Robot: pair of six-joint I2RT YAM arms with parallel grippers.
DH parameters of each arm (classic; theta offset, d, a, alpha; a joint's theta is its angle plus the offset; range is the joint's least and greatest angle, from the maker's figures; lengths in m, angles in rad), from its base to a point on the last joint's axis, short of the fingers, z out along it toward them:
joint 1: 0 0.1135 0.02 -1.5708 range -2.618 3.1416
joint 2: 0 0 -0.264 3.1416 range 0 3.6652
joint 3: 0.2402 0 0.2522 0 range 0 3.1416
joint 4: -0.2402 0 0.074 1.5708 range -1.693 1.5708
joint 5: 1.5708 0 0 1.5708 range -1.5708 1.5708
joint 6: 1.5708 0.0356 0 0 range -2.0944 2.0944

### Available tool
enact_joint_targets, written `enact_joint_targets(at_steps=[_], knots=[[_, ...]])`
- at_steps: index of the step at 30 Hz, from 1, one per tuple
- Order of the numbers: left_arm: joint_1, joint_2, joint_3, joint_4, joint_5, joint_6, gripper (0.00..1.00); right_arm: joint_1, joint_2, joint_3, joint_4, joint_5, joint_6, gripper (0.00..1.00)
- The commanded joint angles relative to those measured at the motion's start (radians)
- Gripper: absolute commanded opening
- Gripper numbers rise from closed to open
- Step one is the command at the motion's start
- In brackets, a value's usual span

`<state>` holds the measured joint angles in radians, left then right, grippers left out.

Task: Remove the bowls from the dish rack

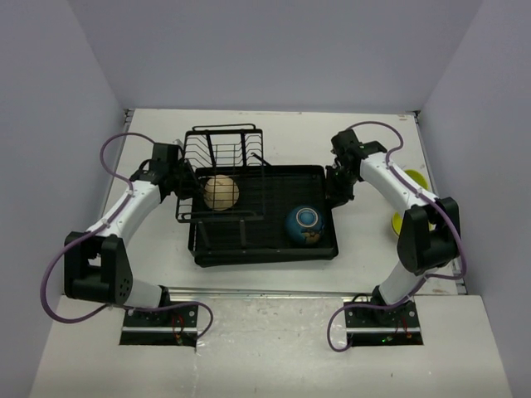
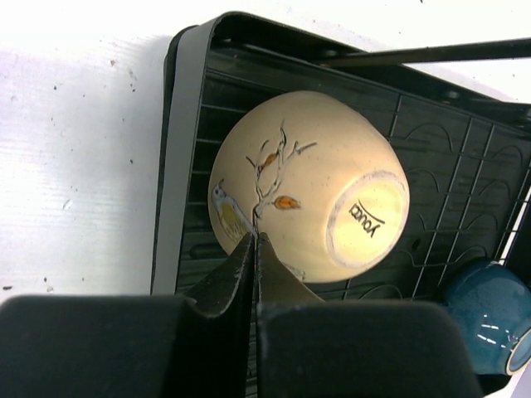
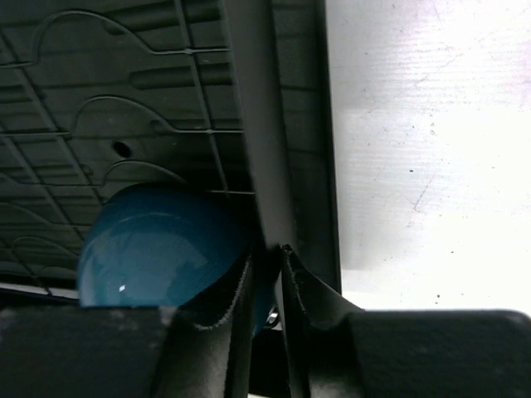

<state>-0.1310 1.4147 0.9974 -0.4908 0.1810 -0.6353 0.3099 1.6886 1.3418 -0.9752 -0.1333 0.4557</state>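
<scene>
The black dish rack has a wire part [image 1: 224, 157] and a wide tray [image 1: 265, 249]. A tan bowl [image 1: 221, 192] [image 2: 307, 182] with a bird drawing lies on its side in the tray, its base facing the left wrist camera. My left gripper [image 1: 191, 185] [image 2: 255, 240] is shut, with its tips at the bowl's lower left edge and nothing between them. A glossy blue bowl [image 1: 304, 225] [image 3: 158, 240] sits upside down near the tray's right side. My right gripper [image 1: 336, 189] [image 3: 270, 249] stands slightly open, its fingers either side of the tray's right rim [image 3: 257, 124].
Two lime-green bowls [image 1: 415, 177] [image 1: 396, 222] sit on the white table right of the rack, partly hidden behind my right arm. The blue bowl [image 2: 485, 311] also shows at the left wrist view's lower right. White walls close in the table at the back and sides.
</scene>
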Motion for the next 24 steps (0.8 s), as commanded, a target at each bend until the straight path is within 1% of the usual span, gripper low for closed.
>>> enact_joint_targets(at_steps=[1, 2, 4, 6, 7, 9, 13, 14, 16, 18, 19, 20, 22, 24], knots=[[0.002, 0.023, 0.041, 0.061, 0.014, -0.003, 0.01, 0.014, -0.066, 0.082, 0.004, -0.039, 0.044, 0.23], [0.002, 0.03, 0.041, 0.069, 0.015, -0.004, 0.01, 0.009, -0.07, 0.088, -0.002, -0.025, 0.038, 0.25], [0.002, 0.039, 0.044, 0.072, 0.02, -0.006, 0.01, 0.005, -0.078, 0.095, -0.014, -0.003, 0.035, 0.26], [0.002, 0.05, 0.046, 0.077, 0.032, -0.006, 0.01, 0.005, -0.092, 0.115, -0.019, 0.027, 0.031, 0.31], [0.002, 0.053, 0.046, 0.078, 0.037, -0.007, 0.01, 0.005, -0.093, 0.131, -0.037, 0.043, 0.031, 0.33], [0.002, 0.053, 0.046, 0.08, 0.037, -0.006, 0.01, 0.005, -0.092, 0.178, -0.052, 0.058, 0.02, 0.44], [0.002, 0.056, 0.046, 0.077, 0.043, -0.001, 0.01, 0.005, -0.078, 0.26, -0.073, 0.031, 0.015, 0.47], [0.002, 0.061, 0.046, 0.075, 0.049, -0.001, 0.01, 0.005, -0.075, 0.282, -0.065, 0.011, 0.015, 0.53], [0.002, 0.066, 0.044, 0.077, 0.058, -0.003, 0.01, 0.005, -0.06, 0.299, -0.045, -0.101, 0.02, 0.54], [0.002, 0.072, 0.044, 0.078, 0.069, -0.003, 0.01, 0.006, -0.027, 0.303, 0.013, -0.205, 0.041, 0.54], [0.002, 0.076, 0.044, 0.08, 0.075, -0.004, 0.01, 0.008, -0.015, 0.3, 0.054, -0.303, 0.052, 0.54], [0.001, 0.082, 0.044, 0.078, 0.083, -0.004, 0.01, 0.012, 0.008, 0.289, 0.078, -0.357, 0.076, 0.54], [0.001, 0.089, 0.046, 0.08, 0.09, -0.007, 0.01, 0.026, 0.026, 0.28, 0.133, -0.44, 0.095, 0.54], [-0.002, 0.095, 0.049, 0.08, 0.095, -0.009, 0.01, 0.057, 0.06, 0.29, 0.148, -0.471, 0.097, 0.54]])
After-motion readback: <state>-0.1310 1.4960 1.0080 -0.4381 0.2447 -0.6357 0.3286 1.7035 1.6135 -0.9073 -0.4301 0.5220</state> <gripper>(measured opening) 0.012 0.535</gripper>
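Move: The beige bowl's middle lies about 4 cm to the left hand's right, 2 cm ahead and 2 cm lower; the tray's left rim runs some 4 cm to that hand's left, level with it fore and aft. From the right hand, on the tray's right rim, the same bowl lies some 28 cm left, 2 cm ahead and slightly lower. The blue bowl stands about 6 cm left and 6 cm nearer the base from the right hand. The right hand comes free of the tray's right rim and rises about 10 cm while easing forward some 5 cm, its fingers going on opening to about half, then swings some 7 cm left towards the beige bowl, rolling its fingertips leftward by about 20 degrees. Meanwhile the left hand, fingers kept shut, nudges the beige bowl's left side to the right from within the tray, edging only a centimetre or so forward, then right and down. ##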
